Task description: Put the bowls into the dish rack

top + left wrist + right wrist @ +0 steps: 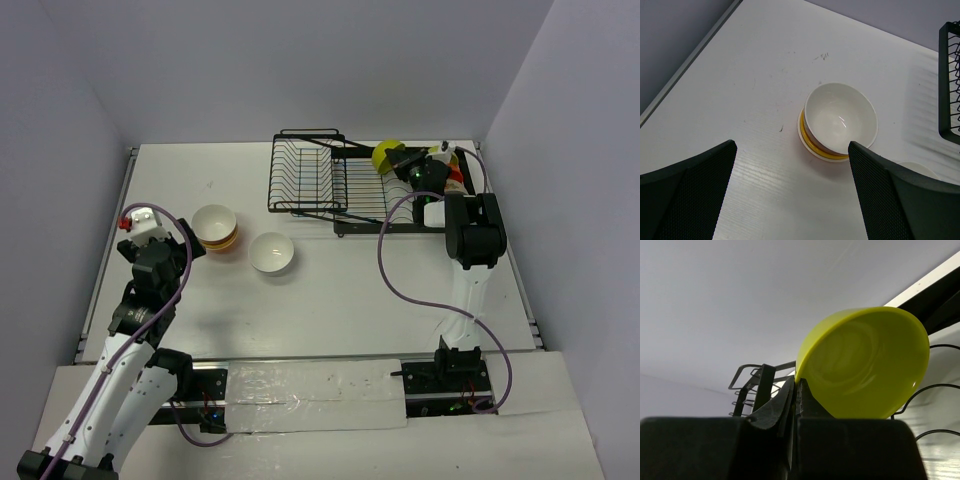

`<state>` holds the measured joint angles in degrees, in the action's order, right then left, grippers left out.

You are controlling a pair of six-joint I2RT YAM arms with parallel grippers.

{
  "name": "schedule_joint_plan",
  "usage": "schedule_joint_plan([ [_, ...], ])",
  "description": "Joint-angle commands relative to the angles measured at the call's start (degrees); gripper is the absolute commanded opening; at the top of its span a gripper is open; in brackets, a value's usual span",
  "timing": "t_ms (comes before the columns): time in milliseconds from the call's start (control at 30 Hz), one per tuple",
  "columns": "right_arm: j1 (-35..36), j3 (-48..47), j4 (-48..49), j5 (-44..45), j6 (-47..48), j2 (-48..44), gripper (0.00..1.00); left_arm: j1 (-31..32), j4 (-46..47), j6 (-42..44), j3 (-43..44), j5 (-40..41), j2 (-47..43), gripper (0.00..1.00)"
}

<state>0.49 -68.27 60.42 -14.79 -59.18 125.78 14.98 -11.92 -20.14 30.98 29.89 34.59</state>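
My right gripper (405, 160) is shut on the rim of a lime-green bowl (386, 155) and holds it on edge over the right end of the black wire dish rack (310, 180). In the right wrist view the bowl (865, 365) fills the centre, with my gripper (796, 390) pinching its left rim. A stack of white bowls with yellow-orange outsides (215, 226) sits at the left, and a single white bowl (271, 253) lies beside it. My left gripper (160, 235) is open and empty, just short of the stack (839, 121).
An orange and white object (455, 175) lies at the rack's right end, behind my right arm. The rack's corner (950, 80) shows at the right edge of the left wrist view. Grey walls enclose the white table (330, 320).
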Motion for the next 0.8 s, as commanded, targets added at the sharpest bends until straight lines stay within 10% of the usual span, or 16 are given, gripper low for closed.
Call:
schedule_joint_plan([
  [0,-0.1,1.2,1.1,2.8,0.3,-1.3,0.02,0.2,1.0,1.2,0.2,0.6,-0.6,0.99],
  [767,2.1,2.1,-10.3,1.4,13.2,-11.4,0.59,0.2,1.4,0.9,0.3,-0.1,-1.6,0.99],
])
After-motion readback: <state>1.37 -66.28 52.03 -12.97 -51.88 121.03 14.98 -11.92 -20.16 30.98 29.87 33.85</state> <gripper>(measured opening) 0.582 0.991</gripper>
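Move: The right fingers pinch the rim of the held green bowl over the rack; its slot between the wires lies just left of and past the fingertips, about 2 cm left, 1 cm ahead and 5 cm below. The first green bowl stands some 14 cm to the hand's right and level with it, the orange bowl 16 cm right and 5 cm back, the rack's upper basket about 27 cm left and 5 cm back. From the left hand the slot is roughly 30 cm ahead, 58 cm right and 11 cm lower. The right fingers let go of the bowl's rim, spreading steadily from shut to over half open as the hand sinks about 2 cm towards the rack wires. It then turns back up by some 1.5 cm, easing back about 1 cm towards the base with a slight roll, still opening close beside the rim. ##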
